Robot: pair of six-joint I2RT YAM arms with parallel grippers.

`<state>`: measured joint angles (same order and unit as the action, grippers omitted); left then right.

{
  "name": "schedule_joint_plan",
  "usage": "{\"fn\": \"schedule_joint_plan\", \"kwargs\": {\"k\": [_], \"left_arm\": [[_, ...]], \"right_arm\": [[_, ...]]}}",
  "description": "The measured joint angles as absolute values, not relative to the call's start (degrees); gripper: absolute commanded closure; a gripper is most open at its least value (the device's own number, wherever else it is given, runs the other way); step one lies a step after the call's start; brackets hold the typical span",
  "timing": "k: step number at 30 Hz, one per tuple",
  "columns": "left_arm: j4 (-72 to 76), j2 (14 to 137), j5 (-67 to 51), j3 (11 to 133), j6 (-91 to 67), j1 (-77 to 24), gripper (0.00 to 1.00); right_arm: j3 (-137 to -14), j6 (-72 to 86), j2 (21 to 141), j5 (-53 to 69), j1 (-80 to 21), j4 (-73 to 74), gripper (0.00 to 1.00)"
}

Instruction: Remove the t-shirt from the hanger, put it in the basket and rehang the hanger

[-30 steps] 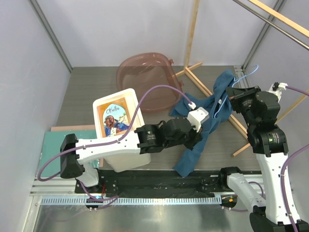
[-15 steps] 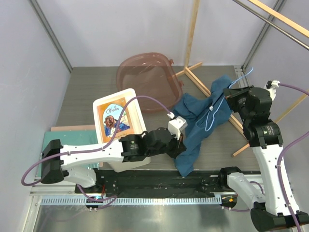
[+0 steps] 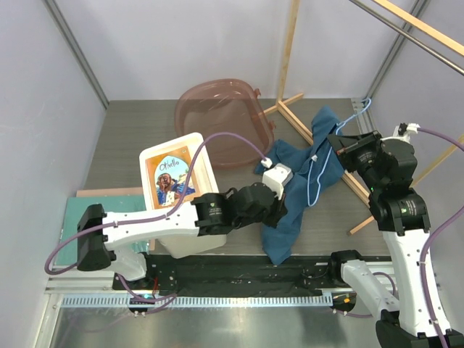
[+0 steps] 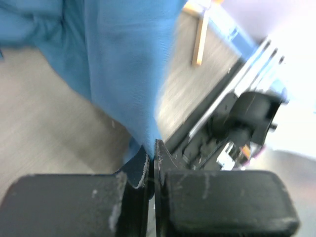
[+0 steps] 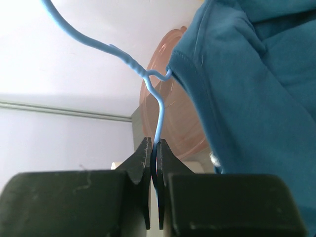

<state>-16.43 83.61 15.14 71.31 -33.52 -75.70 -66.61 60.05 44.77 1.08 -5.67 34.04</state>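
Note:
The dark teal-blue t-shirt (image 3: 304, 181) hangs stretched from the upper right down to the table's near edge. The light-blue wire hanger (image 3: 316, 174) lies partly bare on top of it, its hook (image 3: 360, 114) up by the right arm. My right gripper (image 3: 339, 147) is shut on the hanger wire (image 5: 159, 118), with the shirt's collar (image 5: 237, 84) beside it. My left gripper (image 3: 279, 210) is shut on a fold of the t-shirt (image 4: 123, 64) well above the table.
A white box (image 3: 180, 190) with a picture stands at centre left. A pink plastic basin (image 3: 221, 119) lies behind it. Pale wooden rack poles (image 3: 319, 141) cross the table at the right. A green mat (image 3: 76, 217) lies at the left edge.
My left gripper drew back toward the left with the cloth, then shifted a little right again. My right gripper moved slightly, and more of the hanger wire now shows bare.

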Motion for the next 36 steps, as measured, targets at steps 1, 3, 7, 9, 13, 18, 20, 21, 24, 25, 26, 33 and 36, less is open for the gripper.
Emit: {"fn": "schedule_joint_plan", "kwargs": {"k": [1, 3, 7, 9, 13, 18, 20, 21, 24, 25, 26, 33, 36], "left_arm": [[-16.62, 84.33, 15.35, 72.82, -33.17, -75.48, 1.0], [-17.45, 85.97, 15.73, 76.82, -32.29, -74.76, 1.0], [-17.58, 88.14, 16.53, 81.89, -30.98, -73.23, 1.0], [-17.47, 88.64, 16.82, 82.41, -30.26, -72.47, 1.0], [-17.5, 90.02, 16.95, 82.41, -29.45, -70.61, 1.0], [-16.93, 92.09, 16.51, 81.23, -29.5, -68.86, 1.0], [-16.56, 92.09, 16.25, 80.16, -29.52, -68.51, 1.0], [-16.38, 92.09, 16.03, 79.83, -29.52, -68.51, 1.0], [-15.7, 92.07, 15.84, 78.76, -29.47, -68.51, 1.0], [-15.49, 92.05, 15.81, 78.41, -29.47, -68.51, 1.0], [-15.4, 92.01, 15.81, 78.06, -29.47, -68.51, 1.0], [-13.69, 91.98, 14.66, 77.58, -29.54, -68.51, 1.0], [-12.82, 91.59, 13.85, 76.6, -29.56, -68.51, 1.0]], "right_arm": [[-66.63, 60.73, 44.45, 1.13, -5.67, 34.5, 0.99], [-67.02, 63.16, 44.16, 0.95, -5.65, 36.56, 0.99], [-68.55, 66.72, 44.64, 0.75, -5.61, 41.65, 0.99], [-69.63, 67.72, 45.01, 0.89, -5.61, 44.6, 0.99], [-71.29, 68.38, 45.23, 1.43, -5.82, 50.04, 0.99], [-74.17, 67.77, 44.21, 1.32, -7.7, 54.98, 0.99], [-74.96, 67.68, 44.01, 1.69, -8.16, 55.88, 0.99], [-75.46, 67.66, 43.97, 1.85, -8.32, 56.34, 0.99], [-78.26, 67.66, 44.03, 2.13, -9.06, 58.96, 0.99], [-79.46, 67.66, 44.21, 2.13, -9.32, 59.81, 0.99], [-80.99, 67.66, 44.45, 2.13, -9.5, 61.04, 0.99], [-85.06, 68.18, 43.68, 4.43, -9.67, 65.58, 0.99], [-83.0, 68.03, 41.93, 4.91, -9.67, 67.4, 0.99]]}}
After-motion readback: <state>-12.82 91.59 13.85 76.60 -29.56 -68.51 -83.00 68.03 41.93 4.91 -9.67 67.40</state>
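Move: The left hand already grips the t-shirt, whose middle lies about 12 cm ahead of it, 9 cm to its right and 6 cm lower. The pink basket is some 29 cm ahead, 15 cm left and 25 cm below. The right hand already pinches the hanger, whose middle is about 5 cm back, 1 cm left and 6 cm below; from this hand the shirt's middle is roughly 8 cm back, 3 cm left and 18 cm down. Left hand carries the pinched shirt 7 cm forward while right draws the hanger 10 cm back, tilting down. ##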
